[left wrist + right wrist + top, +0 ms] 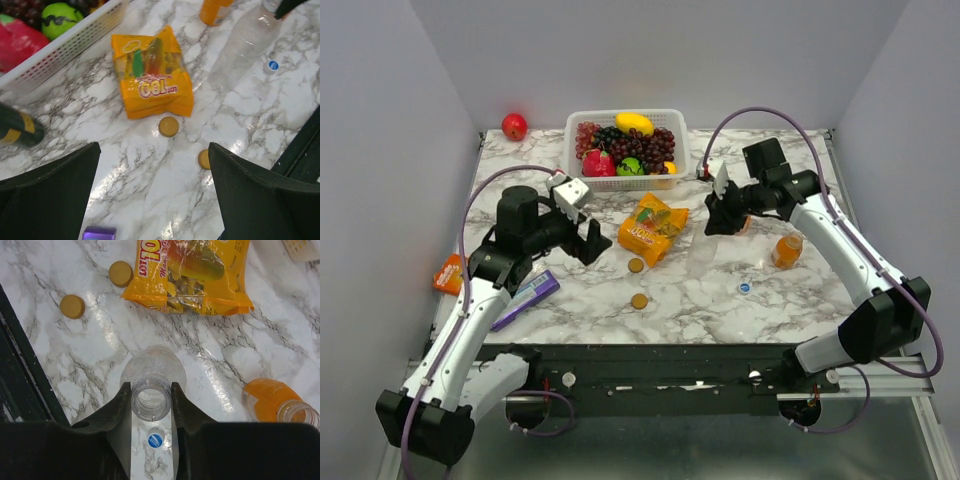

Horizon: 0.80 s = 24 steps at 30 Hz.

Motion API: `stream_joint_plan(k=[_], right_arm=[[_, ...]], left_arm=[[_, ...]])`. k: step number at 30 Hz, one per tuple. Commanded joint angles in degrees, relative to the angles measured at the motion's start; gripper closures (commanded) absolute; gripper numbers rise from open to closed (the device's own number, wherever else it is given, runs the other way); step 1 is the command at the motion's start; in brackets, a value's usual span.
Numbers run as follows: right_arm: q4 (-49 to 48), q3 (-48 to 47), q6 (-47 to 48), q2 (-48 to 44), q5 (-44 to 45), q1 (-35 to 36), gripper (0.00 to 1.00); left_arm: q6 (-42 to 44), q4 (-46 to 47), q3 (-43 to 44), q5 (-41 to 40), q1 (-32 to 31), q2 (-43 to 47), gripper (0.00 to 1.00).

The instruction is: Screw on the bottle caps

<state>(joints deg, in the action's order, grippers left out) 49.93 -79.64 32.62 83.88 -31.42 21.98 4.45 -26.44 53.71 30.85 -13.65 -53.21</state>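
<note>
My right gripper (150,386) is shut on the neck of the colourless bottle (153,369), one finger on each side of its open mouth. In the top view that gripper (725,215) is right of centre, and the clear bottle (703,255) reaches down from it to the marble. The white cap with a blue mark (155,440) lies on the table below the jaws, also (745,288). An uncapped orange bottle (787,250) is to the right. Two golden-orange caps (636,265) (639,300) lie at mid-table. My left gripper (153,146) hovers open and holds nothing, with both caps (168,126) (203,159) just ahead.
A yellow snack bag (653,228) lies between the arms. A white basket (620,183) of fruit stands at the back, with a red apple (514,126) to its left. A purple pack (525,297) and an orange packet (448,273) lie at the left. A dark can (20,130) is near my left gripper.
</note>
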Motion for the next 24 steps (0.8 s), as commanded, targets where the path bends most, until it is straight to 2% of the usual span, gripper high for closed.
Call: stream_joint_plan(k=[1,4,8,13,19,24], right_arm=[[6.2,-6.1,-1.2,-2.0,-4.5,0.5,0.88],[11.7,-13.1,-1.2,-1.3,-11.4,0.5,0.89],[11.9,-16.4,-4.0,-1.6,-16.0,1.0,0.90],[12.0,-17.2,-3.4,-2.0,-18.8,2.4,0.90],[7.7,-17.4,-8.0,-2.3,-20.8,2.5,0.91],[6.1,-17.5,-10.6,-1.8,-23.8,2.6,0.91]], left_arm=[[3.2,5.6,-2.5,2.8,-9.7,-1.0,0.01],[3.3,10.3,-4.3,2.9,-16.1,-2.6,0.01],[1.4,17.7,-4.6,2.1,-21.8,-6.1,0.01],[-4.0,24.7,-3.1,2.2,-23.2,-12.4,0.01],[1.2,23.6,-0.1,8.6,-25.5,-17.0,0.01],[4.7,22.6,1.1,9.0,-27.0,-20.3,0.01]])
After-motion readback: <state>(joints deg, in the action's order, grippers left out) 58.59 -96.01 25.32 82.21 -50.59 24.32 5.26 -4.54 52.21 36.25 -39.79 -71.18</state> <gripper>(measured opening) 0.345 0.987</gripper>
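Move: The clear bottle stands about 27 cm to the left hand's right and 6 cm ahead, its middle some 12 cm lower; the right hand already grips it at the neck, with the middle about 8 cm straight below those fingers. From the left hand, the two brown caps lie 22 cm down, one 7 cm ahead and 9 cm right, the other 3 cm back and 10 cm right. From the right hand, the nearer orange bottle stands 9 cm ahead and 9 cm right. Keeping its grip on the neck, the right hand lifts the clear bottle off the table by about 12 cm while drawing it some 5 cm back and 5 cm left, and tilts nearly 20 degrees so that the base swings out towards the left hand. The left hand, fingers wide open, sweeps about 16 cm right with a little back and down, turning some 30 degrees clockwise to bring its open jaws up close to the bottle's lower body, without closing on it. ##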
